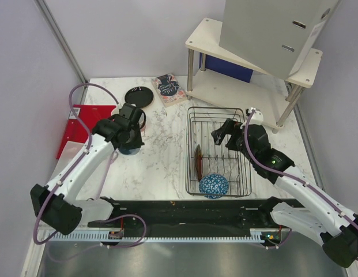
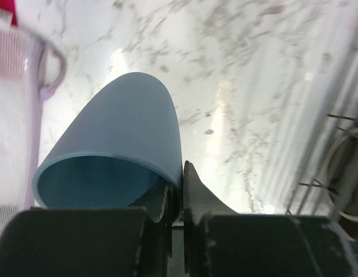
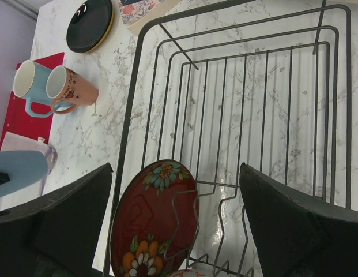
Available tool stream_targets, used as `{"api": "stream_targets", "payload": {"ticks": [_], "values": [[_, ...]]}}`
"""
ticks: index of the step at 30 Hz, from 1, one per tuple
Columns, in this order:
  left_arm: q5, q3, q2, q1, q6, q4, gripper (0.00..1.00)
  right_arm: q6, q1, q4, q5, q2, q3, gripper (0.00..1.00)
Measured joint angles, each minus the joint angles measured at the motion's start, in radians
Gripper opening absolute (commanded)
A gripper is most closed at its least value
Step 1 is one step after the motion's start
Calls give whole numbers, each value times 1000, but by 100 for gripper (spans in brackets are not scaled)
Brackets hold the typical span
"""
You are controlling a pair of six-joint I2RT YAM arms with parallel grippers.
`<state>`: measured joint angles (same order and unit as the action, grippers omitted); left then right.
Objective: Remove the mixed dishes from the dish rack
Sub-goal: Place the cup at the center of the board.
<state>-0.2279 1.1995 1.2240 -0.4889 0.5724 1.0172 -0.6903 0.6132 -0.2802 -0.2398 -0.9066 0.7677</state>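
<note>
My left gripper (image 1: 130,138) is shut on the rim of a light-blue cup (image 2: 118,138), one finger inside and one outside, over the marble left of the dish rack (image 1: 219,151). The same cup shows in the top view (image 1: 130,150). My right gripper (image 3: 176,199) stands open above the rack, nothing between its fingers (image 3: 294,225). In the rack a red-brown flowered plate (image 3: 153,222) stands on edge between dividers, and a blue-and-white bowl (image 1: 214,186) sits at the near end. Another light-blue cup (image 3: 27,83), a pink mug (image 3: 70,86) and a black plate (image 3: 90,22) lie on the table.
A white two-tier shelf (image 1: 248,86) stands behind the rack with a grey box above it. A patterned booklet (image 1: 169,88) lies near the black plate. A red mat (image 1: 78,124) and a translucent handled container (image 2: 20,109) are at the left.
</note>
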Motion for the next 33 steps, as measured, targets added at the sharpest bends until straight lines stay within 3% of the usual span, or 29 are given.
{"api": "stream_targets", "payload": {"ticks": [6,15,33], "values": [[75,-7,159,143,35,75,2,7,0,-10,-2,14,-7,98],[91,63,409,240,44,80,2,7,0,-17,-3,57,-59,98],[80,172,532,298,43,43,2,26,0,-12,14,19,-74,98]]}}
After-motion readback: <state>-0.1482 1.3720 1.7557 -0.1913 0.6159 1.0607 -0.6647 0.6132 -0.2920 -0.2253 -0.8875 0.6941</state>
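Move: The blue-grey cup hangs by its wall in the left fingers; its spot, bare table on the near side of the light-blue mug, lies about 4 cm ahead, 9 cm left and 14 cm below that hand. The light-blue mug is some 15 cm ahead and 10 cm left, the peach mug 15 cm ahead and 3 cm left, both 14 cm lower. From the right hand, the spot lies roughly 40 cm left, 2 cm ahead, 18 cm down. The blue-grey cup, still pinched by its wall, is lowered by the left hand about 9 cm while drifting left, then carried forward some 6 cm nearly level towards the light-blue mug, with a last small dip. The wrist steepens the fingers some 20 degrees to nearly straight down and swings counter-clockwise about as much. Over the rack, the open, empty right hand sinks about 3 cm. ##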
